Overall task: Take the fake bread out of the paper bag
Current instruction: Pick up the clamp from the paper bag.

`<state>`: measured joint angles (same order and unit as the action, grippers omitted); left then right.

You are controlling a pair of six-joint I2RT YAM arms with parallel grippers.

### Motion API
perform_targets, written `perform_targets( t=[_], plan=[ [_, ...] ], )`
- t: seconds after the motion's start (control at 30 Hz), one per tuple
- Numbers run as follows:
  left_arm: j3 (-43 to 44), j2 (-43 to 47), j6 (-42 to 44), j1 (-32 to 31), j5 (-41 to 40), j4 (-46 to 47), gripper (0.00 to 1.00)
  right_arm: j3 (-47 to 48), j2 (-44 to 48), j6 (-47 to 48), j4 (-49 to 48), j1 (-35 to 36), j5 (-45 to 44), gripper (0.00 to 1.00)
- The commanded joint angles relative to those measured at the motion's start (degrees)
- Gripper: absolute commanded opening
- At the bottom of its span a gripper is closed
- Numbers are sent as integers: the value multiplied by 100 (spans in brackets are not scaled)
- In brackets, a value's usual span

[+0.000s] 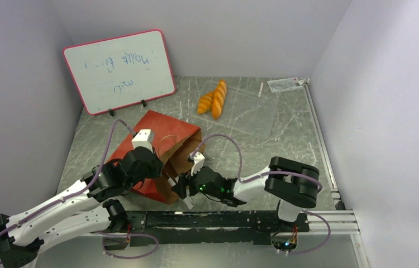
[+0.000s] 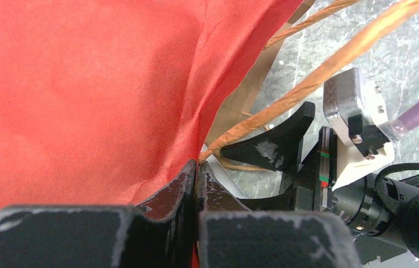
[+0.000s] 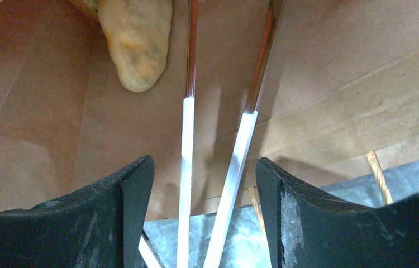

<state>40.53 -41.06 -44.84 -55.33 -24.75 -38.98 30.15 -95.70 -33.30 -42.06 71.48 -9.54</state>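
The red paper bag [image 1: 165, 131] lies on its side, its mouth toward my right arm. My left gripper [image 1: 160, 167] is shut on the bag's rim [image 2: 84, 95] beside a brown handle; its jaws [image 2: 198, 167] press the red paper. My right gripper [image 1: 180, 187] is at the bag's mouth, open. Long thin tweezers [image 3: 186, 128] run between its fingers [image 3: 204, 173] with gaps on both sides and reach into the brown inside [image 3: 319, 72]. One pale golden fake bread [image 3: 136, 42] lies deep in the bag, left of the tweezers' tips. Two orange loaves [image 1: 219, 99] lie on the table behind the bag.
A pink-framed whiteboard [image 1: 119, 70] leans at the back left. A clear plastic sheet [image 1: 252, 111] lies beside the two loaves, with a small card [image 1: 282, 85] at the back right. A metal rail [image 1: 322, 139] runs along the table's right side. Walls close in on three sides.
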Motion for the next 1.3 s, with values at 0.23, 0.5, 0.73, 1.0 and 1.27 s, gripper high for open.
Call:
perform_targets(
  t=[0.23, 0.5, 0.73, 1.0, 1.27],
  plan=[
    [-15, 159, -43, -13, 186, 58, 7, -243, -621, -348, -1101, 16, 153, 70],
    [-35, 202, -63, -20, 183, 62, 7, -410, -1150, -709, -1852, 22, 472, 57],
    [-2, 339, -97, -13, 49, 31, 7, -440, -1126, -906, -1899, 15, 763, 32],
    [132, 461, -35, -17, -131, -52, 7, 63, -119, -782, -47, 20, 801, 28],
    [166, 578, 76, -17, -109, 35, 7, 763, 462, -793, 1601, -32, 723, 27]
  ],
)
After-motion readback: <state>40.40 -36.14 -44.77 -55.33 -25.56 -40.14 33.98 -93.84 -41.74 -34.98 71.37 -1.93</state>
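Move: The clamp lies just below the open right fingers, which straddle its two white handle arms; its middle is about 3 cm ahead of that hand, 4 cm left and 3 cm lower. The paper bag around its head centres some 11 cm ahead and 8 cm left, and a bun still inside sits roughly 12 cm left and 2 cm ahead. From the left hand, the clamp's middle is about 14 cm down, 2 cm right, 1 cm ahead. Sink the right gripper about 2 cm, easing left and back along the clamp's handle, and shut the fingers to roughly half their opening so they pinch the two white arms. Then lift some 3 cm with the clamp in hand, the wrist ending rolled about 10 degrees, forward side down. Keep the left fingers shut on the bag's rim and handle cord, rising slightly. ##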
